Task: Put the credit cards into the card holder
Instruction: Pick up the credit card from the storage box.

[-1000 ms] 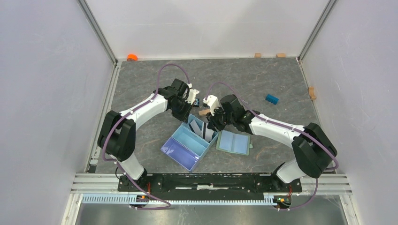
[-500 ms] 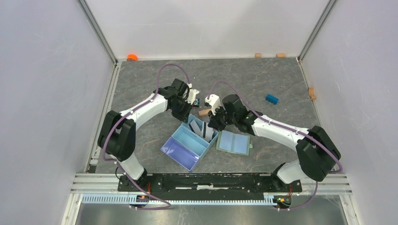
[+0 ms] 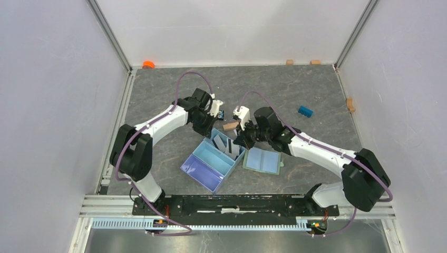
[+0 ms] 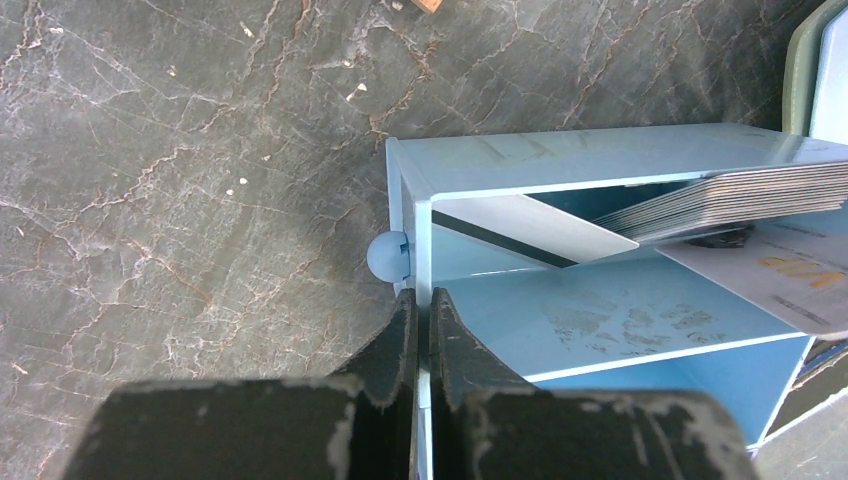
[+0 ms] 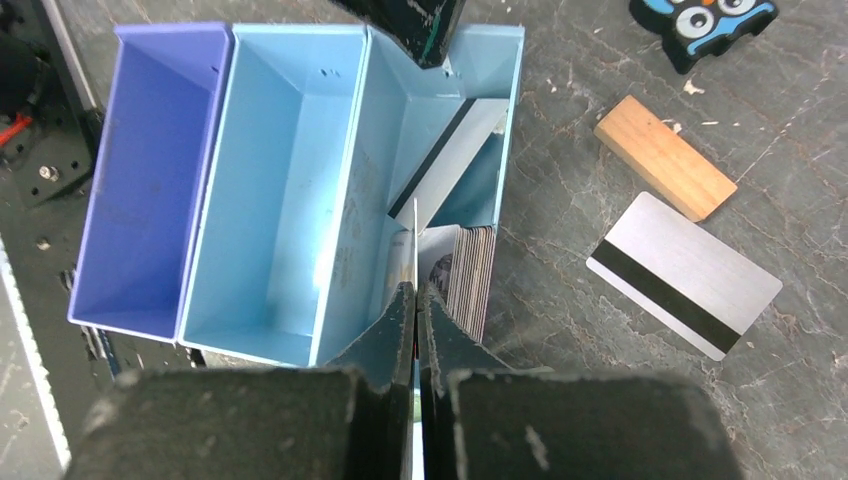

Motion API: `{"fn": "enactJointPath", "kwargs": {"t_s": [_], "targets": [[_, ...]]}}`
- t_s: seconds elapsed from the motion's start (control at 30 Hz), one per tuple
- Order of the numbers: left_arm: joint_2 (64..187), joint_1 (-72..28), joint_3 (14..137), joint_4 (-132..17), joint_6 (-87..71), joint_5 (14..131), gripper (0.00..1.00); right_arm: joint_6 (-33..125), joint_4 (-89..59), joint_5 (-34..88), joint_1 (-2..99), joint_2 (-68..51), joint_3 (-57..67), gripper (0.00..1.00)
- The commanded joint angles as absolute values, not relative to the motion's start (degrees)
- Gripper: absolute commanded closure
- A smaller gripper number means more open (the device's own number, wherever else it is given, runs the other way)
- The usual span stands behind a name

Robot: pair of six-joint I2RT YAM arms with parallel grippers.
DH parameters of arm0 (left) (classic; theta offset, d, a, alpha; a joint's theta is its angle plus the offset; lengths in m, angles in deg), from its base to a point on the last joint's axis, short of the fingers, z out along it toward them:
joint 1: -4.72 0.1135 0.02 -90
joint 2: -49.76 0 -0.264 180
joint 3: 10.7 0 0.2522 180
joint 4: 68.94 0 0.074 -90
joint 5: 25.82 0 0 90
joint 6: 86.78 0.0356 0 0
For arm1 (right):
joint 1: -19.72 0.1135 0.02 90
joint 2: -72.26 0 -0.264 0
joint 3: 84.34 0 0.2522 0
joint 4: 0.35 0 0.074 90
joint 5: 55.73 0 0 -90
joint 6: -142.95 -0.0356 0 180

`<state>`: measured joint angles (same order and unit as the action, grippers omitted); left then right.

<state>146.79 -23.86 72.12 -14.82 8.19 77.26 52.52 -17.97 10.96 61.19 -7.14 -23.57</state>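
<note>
Several credit cards [image 5: 472, 275] stand on edge in the end compartment of a light blue tray [image 3: 210, 161]. One with a dark stripe [image 5: 445, 165] leans inside it. My right gripper [image 5: 416, 292] is shut on a single thin white card [image 5: 414, 250] at the near side of that stack. My left gripper [image 4: 422, 297] is shut on the tray's thin side wall [image 4: 422, 225] by a round knob. Another striped card [image 5: 683, 272] lies flat on the table. The card holder [image 3: 262, 159] lies open, pale blue inside, right of the tray.
A wooden block [image 5: 663, 157] and an owl figure [image 5: 703, 20] lie beyond the tray. The tray's purple compartment [image 5: 150, 170] holds nothing. A blue block [image 3: 304, 111] sits at the right, an orange piece [image 3: 148, 64] at the back left corner.
My right gripper has closed onto a card at the stack, and the right arm's elbow has swung outward to the right. The left arm has stayed still on the tray.
</note>
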Motion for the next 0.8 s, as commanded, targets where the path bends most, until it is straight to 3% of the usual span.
{"fn": "enactJointPath", "kwargs": {"t_s": [0.0, 0.77], "targets": [[150.11, -22.73, 72.01, -14.01, 7.73, 72.58, 0.98, 49.77, -15.39, 12.38, 60.68, -2.68, -23.6, 1.0], [149.06, -8.86, 72.32, -11.96, 5.08, 62.2, 0.98, 49.31, -26.13, 19.61, 51.67, 10.6, -25.23, 1.0]]}}
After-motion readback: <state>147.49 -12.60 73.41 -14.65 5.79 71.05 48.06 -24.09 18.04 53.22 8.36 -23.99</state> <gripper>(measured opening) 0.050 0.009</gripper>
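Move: The right hand, holding a credit card over the far right end of the storage box, has the open card holder about 11 cm to its right, 4 cm back and 11 cm down. The box's middle is some 9 cm left and 4 cm back; a loose card lies about 9 cm ahead and 1 cm right, with the wooden block 2 cm beyond and 4 cm left of it. For the left hand on the rim, the box's middle is roughly 9 cm back and 3 cm right. Keeping the card pinched by its upper edge, the right hand draws it up about 7 cm from the card compartment, veering right as it climbs, then levels off and carries on right, some 6 cm in all with 3 cm forward, turning slightly clockwise. The left fingers stay clamped on the box wall and drag the box left and forward with gathering speed, turning it counter-clockwise about 15 degrees. ##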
